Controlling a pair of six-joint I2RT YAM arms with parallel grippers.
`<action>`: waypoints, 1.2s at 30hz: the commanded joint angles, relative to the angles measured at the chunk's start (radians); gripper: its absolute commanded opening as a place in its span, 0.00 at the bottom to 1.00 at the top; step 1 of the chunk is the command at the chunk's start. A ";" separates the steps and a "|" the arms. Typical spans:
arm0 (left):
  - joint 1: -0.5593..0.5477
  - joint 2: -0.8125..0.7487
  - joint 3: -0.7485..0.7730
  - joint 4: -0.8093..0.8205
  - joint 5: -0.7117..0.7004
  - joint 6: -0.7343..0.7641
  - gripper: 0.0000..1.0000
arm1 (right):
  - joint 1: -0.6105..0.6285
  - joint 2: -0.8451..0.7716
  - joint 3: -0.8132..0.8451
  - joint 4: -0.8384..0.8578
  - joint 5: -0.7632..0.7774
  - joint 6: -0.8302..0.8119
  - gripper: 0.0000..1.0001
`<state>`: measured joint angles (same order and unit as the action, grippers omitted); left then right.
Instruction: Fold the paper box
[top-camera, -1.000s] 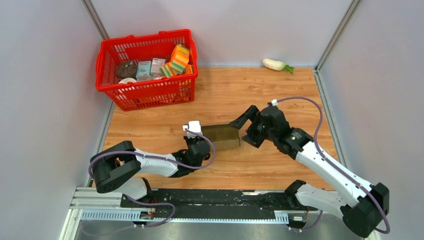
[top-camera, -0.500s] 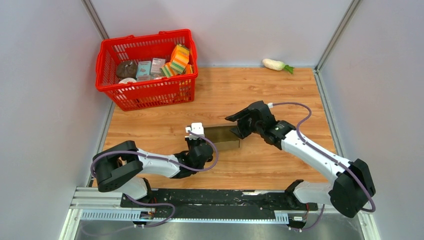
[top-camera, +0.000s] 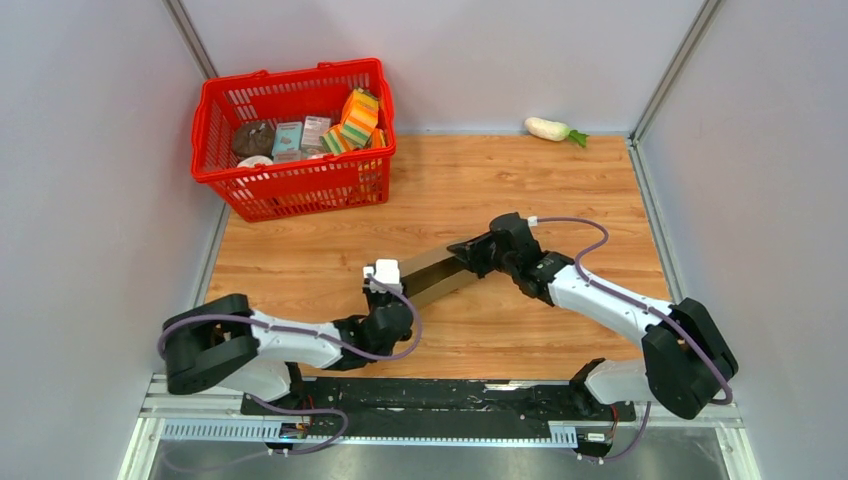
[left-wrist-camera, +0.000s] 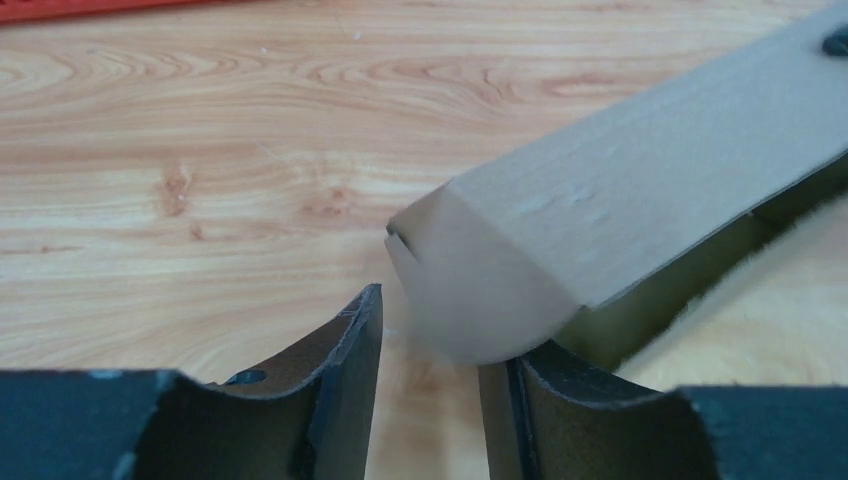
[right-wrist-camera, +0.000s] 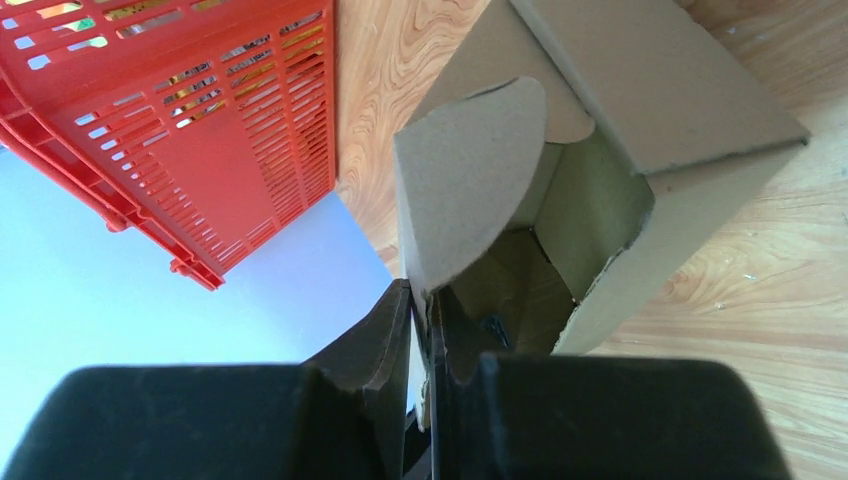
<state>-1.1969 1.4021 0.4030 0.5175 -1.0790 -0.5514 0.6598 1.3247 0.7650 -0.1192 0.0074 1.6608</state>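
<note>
The paper box (top-camera: 440, 278) is a plain brown cardboard box lying slanted on the wooden table between my two grippers. My left gripper (top-camera: 393, 298) is open at its near left end. In the left wrist view a blurred corner of the box (left-wrist-camera: 480, 300) sits just above the gap between the fingers (left-wrist-camera: 345, 385) and nothing is pinched. My right gripper (top-camera: 468, 250) is at the far right end. In the right wrist view it (right-wrist-camera: 422, 335) is shut on a rounded side flap (right-wrist-camera: 470, 180) of the box (right-wrist-camera: 650, 90), whose open end shows the hollow inside.
A red shopping basket (top-camera: 295, 185) with groceries stands at the back left, and its wall (right-wrist-camera: 200, 130) fills the left of the right wrist view. A white radish (top-camera: 550, 128) lies by the back wall. Grey walls border the table.
My left gripper has opened and let go of the box's end. My right gripper has moved left onto the box and shut on its flap. The box now lies more slanted.
</note>
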 joint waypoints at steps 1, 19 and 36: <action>-0.042 -0.220 -0.124 -0.059 0.134 -0.010 0.47 | 0.000 -0.010 -0.044 0.041 0.020 -0.018 0.13; 0.084 -0.748 0.017 -0.674 0.660 -0.021 0.49 | -0.012 -0.203 -0.217 0.017 0.022 -0.482 0.55; 0.316 -0.120 0.126 -0.306 0.955 -0.091 0.41 | -0.164 -0.222 -0.025 -0.062 -0.523 -1.133 0.77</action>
<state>-0.9028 1.2652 0.5587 0.1089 -0.1917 -0.5957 0.5232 1.0607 0.5785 -0.2268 -0.3027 0.6727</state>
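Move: The paper box stands at a slant with its lid panel raised, its middle about 10 cm to the left hand's right, level with it in reach and some 4 cm lower. From the right hand, which already pinches the lid, the box's middle is about 5 cm back, 3 cm left and 6 cm below. The red basket is farther off, roughly 28 cm ahead of the left hand and 19 cm to its left. The right hand brings the pinched lid down over the box's opening, going some 5 cm down while easing back and to the right, then spreads its fingers wide, comes free of the card and draws farther back and right, turning some 40 degrees counter-clockwise. Meanwhile the left hand, about half open throughout, backs off some 9 cm from the box's left end and rises about 7 cm, then swings forward, right and down again to the box's left end, its fingers now turned clockwise and tipped about 25 degrees further down. ##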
